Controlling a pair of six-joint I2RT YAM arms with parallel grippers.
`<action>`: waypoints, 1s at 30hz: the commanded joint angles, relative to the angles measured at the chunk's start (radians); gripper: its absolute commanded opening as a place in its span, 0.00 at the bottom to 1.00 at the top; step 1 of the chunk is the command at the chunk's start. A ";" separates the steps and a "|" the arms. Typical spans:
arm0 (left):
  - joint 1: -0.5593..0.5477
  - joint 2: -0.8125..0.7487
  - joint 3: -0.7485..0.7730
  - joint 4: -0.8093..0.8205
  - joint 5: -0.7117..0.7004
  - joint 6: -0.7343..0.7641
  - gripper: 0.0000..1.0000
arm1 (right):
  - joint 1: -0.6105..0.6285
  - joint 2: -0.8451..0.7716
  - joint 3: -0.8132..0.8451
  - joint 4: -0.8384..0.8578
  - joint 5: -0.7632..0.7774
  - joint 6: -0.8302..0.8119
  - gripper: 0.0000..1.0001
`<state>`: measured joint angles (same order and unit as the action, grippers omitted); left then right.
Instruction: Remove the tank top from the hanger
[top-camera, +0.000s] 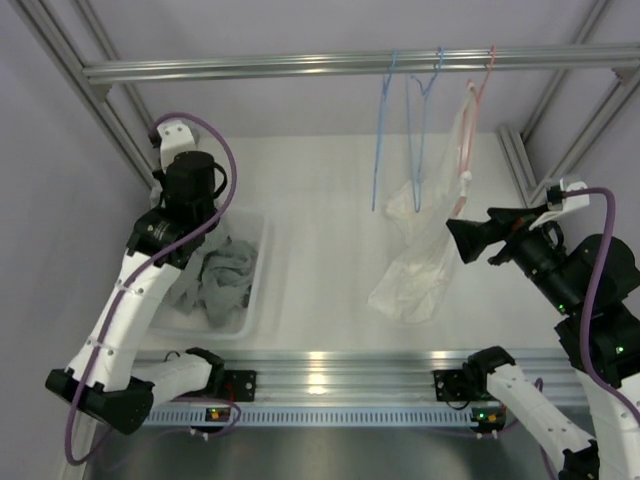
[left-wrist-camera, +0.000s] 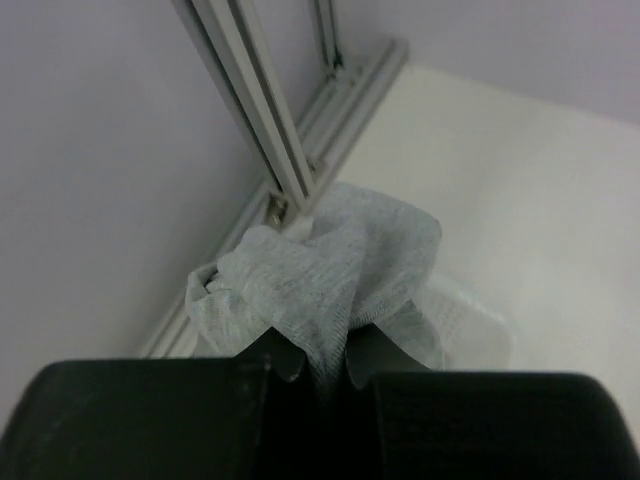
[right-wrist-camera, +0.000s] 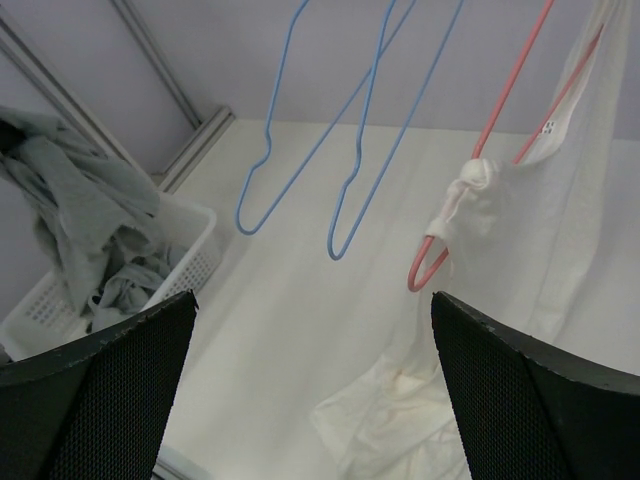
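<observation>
A white tank top (top-camera: 425, 250) hangs from a pink hanger (top-camera: 470, 130) on the top rail, and its lower end lies crumpled on the table. In the right wrist view one strap is knotted round the pink hanger (right-wrist-camera: 480, 170), with the tank top (right-wrist-camera: 560, 230) draped to its right. My right gripper (top-camera: 462, 240) stands open just right of the cloth, and nothing sits between its fingers (right-wrist-camera: 312, 300). My left gripper (top-camera: 181, 182) is over the basket, shut on a grey garment (left-wrist-camera: 330, 270) pinched between its fingertips (left-wrist-camera: 325, 365).
A white basket (top-camera: 255, 290) at the left holds grey clothes (top-camera: 225, 280). Two empty blue hangers (top-camera: 380, 140) (top-camera: 420, 130) hang on the rail (top-camera: 300, 66) left of the pink one. Frame posts stand at the back corners.
</observation>
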<state>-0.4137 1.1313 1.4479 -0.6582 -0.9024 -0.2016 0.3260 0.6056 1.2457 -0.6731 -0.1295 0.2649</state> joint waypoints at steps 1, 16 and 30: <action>0.062 -0.070 -0.110 -0.044 0.275 -0.188 0.00 | -0.010 -0.012 0.032 0.049 -0.019 0.007 0.99; 0.128 -0.137 -0.542 -0.070 0.401 -0.535 0.99 | -0.008 -0.012 -0.058 0.063 0.034 -0.024 0.99; 0.128 -0.444 -0.251 -0.258 0.384 -0.187 0.99 | -0.001 -0.168 -0.131 -0.226 0.564 -0.176 0.99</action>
<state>-0.2886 0.7452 1.2289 -0.8379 -0.4919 -0.4763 0.3260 0.4953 1.1133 -0.8200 0.3359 0.1303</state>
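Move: The white bin lies almost straight under the raised left hand, which holds the second grey tank top by one end. The bin's middle is about 36 cm below, some 4 cm back and 3 cm to the left. The first tank top lies inside the bin, roughly 35 cm below, 5 cm back and 2 cm to the right of this hand. From the right hand, the bin is about 9 cm ahead, 50 cm left and 39 cm below. Straight down and slightly back goes the left hand, some 23 cm fast towards the bin, its left side rolling down about 20 degrees. At the bottom the fingers open wide and let go of the grey tank top, then the hand climbs back about 19 cm, drawing a little towards the base. Late on, the right hand, open and empty, swings right and sinks, turning clockwise. ##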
